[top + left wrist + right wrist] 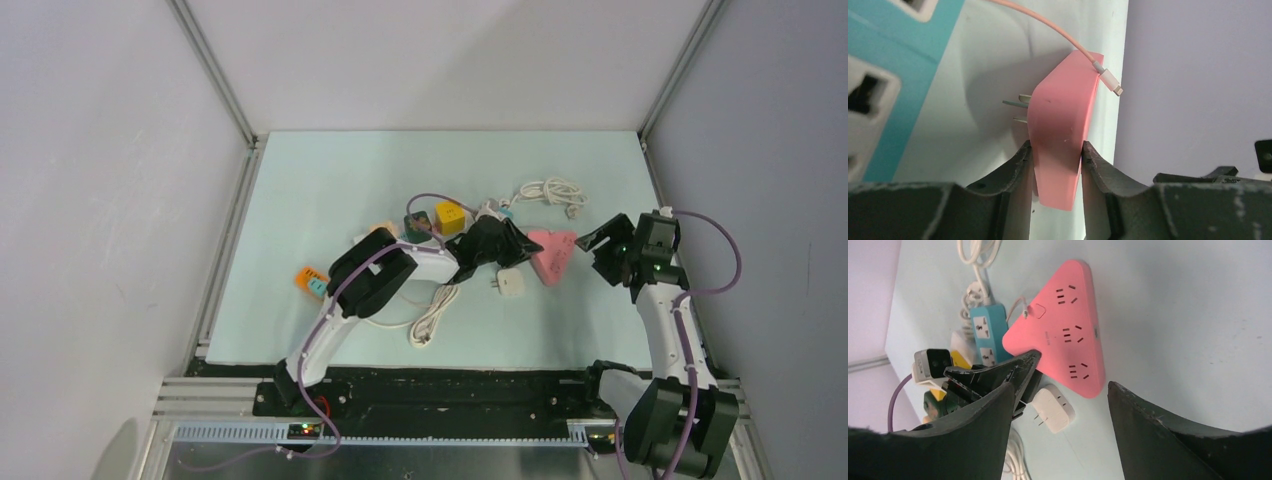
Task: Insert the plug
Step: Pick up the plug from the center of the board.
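Observation:
A pink triangular socket block (555, 255) is held just off the table, right of the middle, its sockets facing up in the right wrist view (1063, 325). In the left wrist view metal prongs (1017, 105) stick out from its left side. My left gripper (1056, 147) is shut on one corner of the block (1060, 125), with both fingers pressed against its sides. Its black fingers (512, 245) reach in from the left. A small white plug (510, 285) with two prongs lies loose just in front (1053, 409). My right gripper (598, 243) hovers open to the right of the block, holding nothing (1059, 385).
A teal power strip (985, 335) lies beside the block's far corner (893, 75). A thin pink cable with a white connector (1108, 80) runs over the block. A coiled white cable (552, 192), a yellow cube (450, 217), an orange piece (308, 280) and another white cord (432, 320) lie around.

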Robot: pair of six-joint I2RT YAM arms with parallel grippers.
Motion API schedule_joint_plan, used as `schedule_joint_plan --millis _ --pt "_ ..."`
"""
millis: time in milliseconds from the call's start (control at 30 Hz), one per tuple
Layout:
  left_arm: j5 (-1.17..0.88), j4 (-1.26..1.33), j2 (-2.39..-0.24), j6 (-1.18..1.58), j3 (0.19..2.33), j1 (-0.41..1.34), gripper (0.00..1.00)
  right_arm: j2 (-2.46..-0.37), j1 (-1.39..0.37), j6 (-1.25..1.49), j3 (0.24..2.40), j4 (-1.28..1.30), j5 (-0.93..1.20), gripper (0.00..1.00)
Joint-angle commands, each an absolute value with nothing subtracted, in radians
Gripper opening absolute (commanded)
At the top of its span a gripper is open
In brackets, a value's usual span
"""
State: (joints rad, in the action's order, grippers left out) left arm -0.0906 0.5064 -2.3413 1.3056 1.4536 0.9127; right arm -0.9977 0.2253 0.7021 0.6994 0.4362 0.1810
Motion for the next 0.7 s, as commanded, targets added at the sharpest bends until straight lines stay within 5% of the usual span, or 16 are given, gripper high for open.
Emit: schedule_joint_plan --millis 0,367,667 --pt "-0.148 0.535 -2.209 1.298 1.403 0.890 0.00 -1.030 0.233 0.672 0.695 0.398 0.363 0.75" --pt "-0.267 0.677 -1.915 1.363 1.191 0.808 0.00 -0.982 0.230 0.704 0.605 0.247 0.625 0.90" --pt "-0.285 0.752 -1.803 1.454 1.084 0.790 0.00 -0.897 0.156 0.987 0.484 -0.146 0.764 0.92"
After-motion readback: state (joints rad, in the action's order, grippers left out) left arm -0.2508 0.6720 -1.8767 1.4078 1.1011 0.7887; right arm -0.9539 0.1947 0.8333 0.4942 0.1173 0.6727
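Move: The pink triangular plug is already pinched in the left fingers by its left side; its middle lies about 3 cm right of the left hand and 1 cm back, level with it. From that hand the white adapter sits 5 cm left, 6 back; the teal strip 9 left, 5 ahead, both 3 below. From the right hand the plug lies roughly 6 cm ahead, 6 left and 8 below, and the adapter 14 left, 1 ahead, 11 below. Up, slowly at first and then fast, the left hand carries the pink plug some 15 cm above the white adapter and teal strip and about 8 cm left, keeping its pinch and rolling its left side down by some 15 degrees. The right hand sweeps about 9 cm left, following the plug, opens its fingers wider, and rolls its left side up while turning counter-clockwise. ##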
